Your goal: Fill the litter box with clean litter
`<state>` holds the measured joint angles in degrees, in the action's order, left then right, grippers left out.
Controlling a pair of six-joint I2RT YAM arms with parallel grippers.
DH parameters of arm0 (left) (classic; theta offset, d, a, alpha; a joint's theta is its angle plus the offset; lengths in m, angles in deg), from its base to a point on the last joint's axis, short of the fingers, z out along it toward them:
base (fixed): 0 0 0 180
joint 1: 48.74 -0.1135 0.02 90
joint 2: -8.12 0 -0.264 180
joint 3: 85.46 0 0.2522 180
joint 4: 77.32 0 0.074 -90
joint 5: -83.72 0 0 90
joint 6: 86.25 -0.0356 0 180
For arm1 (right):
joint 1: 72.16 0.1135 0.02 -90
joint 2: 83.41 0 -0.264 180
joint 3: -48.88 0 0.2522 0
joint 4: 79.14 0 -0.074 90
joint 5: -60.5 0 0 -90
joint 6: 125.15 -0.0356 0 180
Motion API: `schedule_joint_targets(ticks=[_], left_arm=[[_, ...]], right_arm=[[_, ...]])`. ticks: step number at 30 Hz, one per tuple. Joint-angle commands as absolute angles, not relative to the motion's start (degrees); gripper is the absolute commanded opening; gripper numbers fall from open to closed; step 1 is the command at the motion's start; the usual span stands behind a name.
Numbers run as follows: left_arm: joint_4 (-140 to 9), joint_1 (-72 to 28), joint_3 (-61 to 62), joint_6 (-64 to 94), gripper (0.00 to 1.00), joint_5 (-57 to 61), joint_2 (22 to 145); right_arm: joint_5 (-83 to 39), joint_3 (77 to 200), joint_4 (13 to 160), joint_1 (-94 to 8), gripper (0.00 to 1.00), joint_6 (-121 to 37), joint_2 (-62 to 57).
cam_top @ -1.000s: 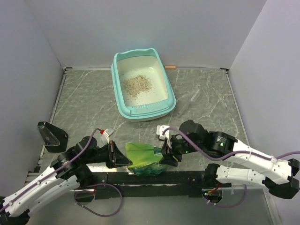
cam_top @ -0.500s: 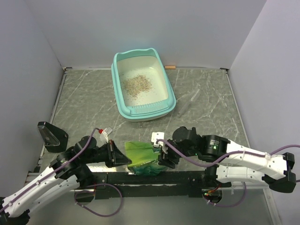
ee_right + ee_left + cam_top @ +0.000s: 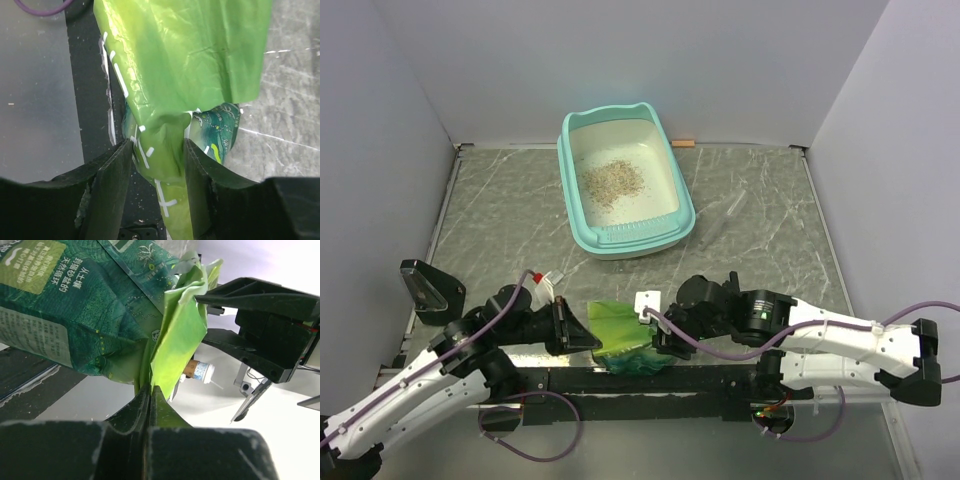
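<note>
The turquoise litter box (image 3: 636,239) stands at the back of the table with a small patch of beige clean litter (image 3: 612,180) on its whitish floor. A glossy green bag (image 3: 624,336) lies at the near edge between the two arms. My left gripper (image 3: 582,338) is shut on the bag's light green opened edge (image 3: 180,340), pinching it flat between the fingertips (image 3: 150,390). From the other side my right gripper (image 3: 661,341) straddles the bag (image 3: 190,60), and both fingers (image 3: 114,172) press on a narrowed fold of it (image 3: 158,145).
A clear plastic scoop (image 3: 733,207) lies right of the litter box. A black block (image 3: 426,286) sits at the table's left edge. A black rail (image 3: 650,381) runs along the near edge under the bag. Grey walls close in three sides.
My right arm has come down onto the bag and its jaws have narrowed around it. The left gripper has kept its pinch on the bag's edge in place.
</note>
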<state>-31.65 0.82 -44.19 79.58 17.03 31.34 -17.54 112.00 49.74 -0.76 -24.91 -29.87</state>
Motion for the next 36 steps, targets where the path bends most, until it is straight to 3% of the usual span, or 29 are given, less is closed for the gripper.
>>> schedule_joint_targets(ticks=[1, 3, 4, 7, 10, 14, 24, 31, 36], left_arm=[[-22.5, -0.3, -41.6, 80.9, 0.01, 16.3, 34.1], [-21.7, -1.0, -40.0, 79.3, 0.01, 16.5, 36.1], [-21.2, -2.2, -39.2, 77.5, 0.01, 16.3, 36.8], [-15.2, -5.2, -33.0, 71.5, 0.01, 12.0, 39.7], [-6.4, -6.2, -21.1, 64.1, 0.12, 0.6, 43.7], [-7.6, -6.3, -9.1, 55.7, 0.15, -1.4, 46.3], [-27.2, -5.1, -19.2, 44.1, 0.19, 19.6, 49.7], [-24.4, 8.0, -10.0, 33.8, 0.25, 9.5, 64.2], [-22.5, 13.7, -7.9, 28.5, 0.28, 3.9, 68.1]], right_arm=[[-15.8, 111.3, 46.9, 0.4, 0.48, -24.6, -28.1], [-15.4, 111.5, 46.1, 0.6, 0.39, -24.7, -27.6], [-15.4, 111.5, 45.9, 0.7, 0.25, -24.8, -27.3], [-17.1, 111.7, 45.0, 0.7, 0.0, -25.5, -27.2], [-16.9, 112.2, 43.8, 0.6, 0.0, -26.6, -27.2], [-17.5, 112.8, 43.8, 0.3, 0.0, -28.2, -26.7], [-13.7, 115.4, 44.0, -5.4, 0.0, -33.6, -22.8], [-11.3, 115.5, 44.5, -9.7, 0.0, -37.2, -20.8], [-10.9, 114.7, 45.3, -10.2, 0.0, -38.3, -21.8]])
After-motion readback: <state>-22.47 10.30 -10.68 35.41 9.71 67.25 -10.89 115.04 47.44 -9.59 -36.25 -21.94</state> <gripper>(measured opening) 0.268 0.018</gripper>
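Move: The left hand still pinches the bag's left corner; the green flap's middle lies about 5 cm to its right, 3 cm ahead and 2 cm below. The litter box is some 40 cm ahead of that hand, 6 cm to its right and 13 cm lower. The bag's right corner sits between the right hand's open fingers, about 1 cm below; from that hand the litter box is 40 cm ahead, 10 cm left, 12 cm below. Right hand pinches the bag's corner; left releases, arcs about 12 cm up and forward, then sinks rightward. ##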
